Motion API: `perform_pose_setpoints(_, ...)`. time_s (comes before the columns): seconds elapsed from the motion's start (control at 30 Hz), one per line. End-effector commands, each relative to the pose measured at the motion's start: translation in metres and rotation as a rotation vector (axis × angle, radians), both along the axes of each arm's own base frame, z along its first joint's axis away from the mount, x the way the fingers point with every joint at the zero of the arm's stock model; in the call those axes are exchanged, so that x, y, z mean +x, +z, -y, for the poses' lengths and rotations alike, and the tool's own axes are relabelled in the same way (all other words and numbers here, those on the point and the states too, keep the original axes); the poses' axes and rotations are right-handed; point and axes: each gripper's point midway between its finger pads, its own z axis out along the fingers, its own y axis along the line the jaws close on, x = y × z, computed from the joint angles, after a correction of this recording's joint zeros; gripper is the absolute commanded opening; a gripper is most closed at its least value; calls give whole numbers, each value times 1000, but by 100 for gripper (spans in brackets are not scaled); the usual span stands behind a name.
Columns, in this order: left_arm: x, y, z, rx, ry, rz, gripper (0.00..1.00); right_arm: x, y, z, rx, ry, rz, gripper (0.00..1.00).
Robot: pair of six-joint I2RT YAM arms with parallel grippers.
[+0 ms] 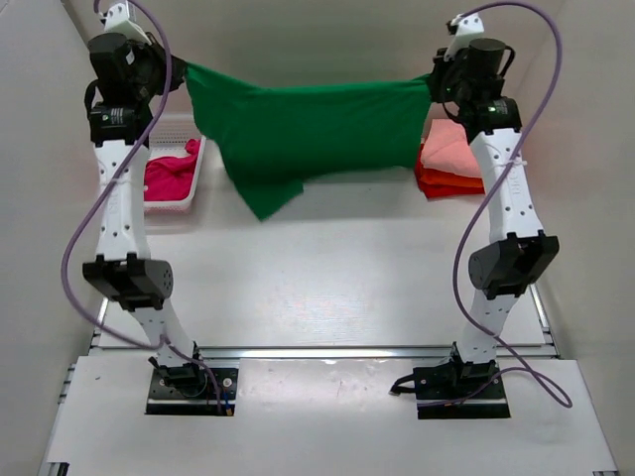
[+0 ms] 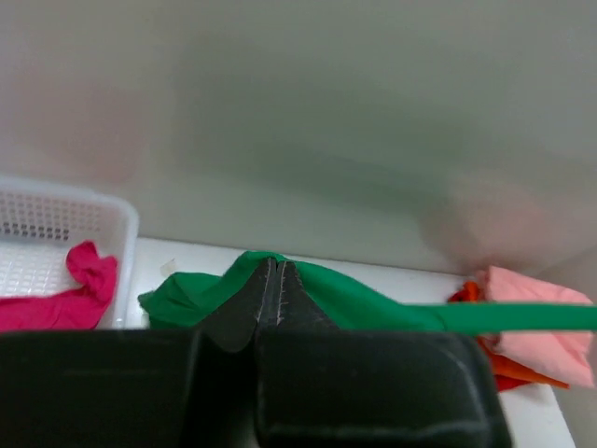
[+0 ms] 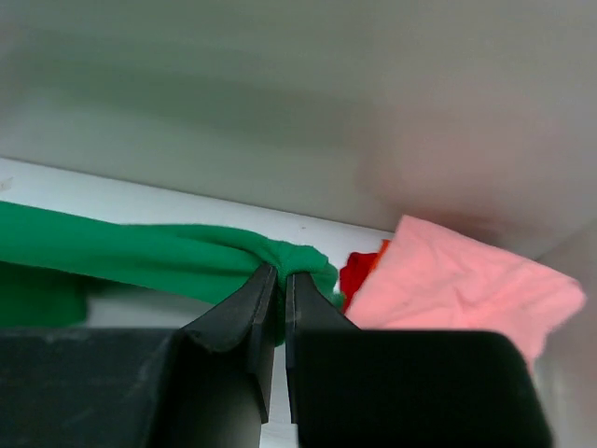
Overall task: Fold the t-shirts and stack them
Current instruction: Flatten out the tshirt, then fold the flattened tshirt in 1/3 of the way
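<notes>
A bright green t-shirt [image 1: 298, 134] hangs stretched in the air between both arms, above the far part of the table. My left gripper [image 1: 179, 71] is shut on its left end; in the left wrist view the black fingers [image 2: 277, 271] pinch green cloth [image 2: 354, 297]. At the right end, my right gripper [image 1: 434, 84] is shut on bunched green cloth [image 3: 187, 254], seen between its jaws [image 3: 280, 275]. One sleeve dangles down at the shirt's lower left [image 1: 266, 198]. A folded salmon pink t-shirt [image 1: 451, 151] lies on an orange-red one [image 1: 446, 184] at the far right. A magenta t-shirt [image 1: 171, 177] lies in the basket.
A white plastic lattice basket [image 1: 193, 193] stands at the far left of the table [image 1: 317, 278]. Pale walls close in the back and both sides. The folded stack [image 3: 466, 285] sits right under my right gripper.
</notes>
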Motion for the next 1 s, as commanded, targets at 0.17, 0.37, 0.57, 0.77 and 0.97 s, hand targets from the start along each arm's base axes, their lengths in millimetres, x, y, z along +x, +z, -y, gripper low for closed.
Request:
perform_pose_setpoints(0.17, -117, 56, 46, 45, -76, 164, 0, -51, 10, 32, 36, -30, 44, 0)
perform_pose_setpoints(0.37, -179, -67, 74, -20, -120, -43, 0, -110, -117, 28, 83, -41, -229, 1)
perform_pose_setpoints(0.57, -270, -222, 95, -147, -173, -346, 0, -212, -241, 7, 167, -85, -592, 0)
perform_pose_setpoints(0.77, -337, -299, 101, -247, -195, -540, 0, -309, -302, -3, 200, -164, -884, 0)
perform_pose_setpoints(0.97, -379, -341, 99, -249, -194, -681, 0, -386, -348, 4, 258, -234, -1106, 0)
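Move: Both hands hold the green t-shirt aloft by its corners. The left's laying-down spot by the table's near edge is about 38 cm back, 10 cm right and 43 cm below; the white basket is some 17 cm left, 2 cm back and 39 cm below. The right's spot is about 36 cm back, level sideways and 39 cm below; the folded stack is some 16 cm right, 2 cm back and 36 cm below. Both hands, tipping downwards, sweep the pinched t-shirt back about 35 cm and down 30 towards the near edge. ##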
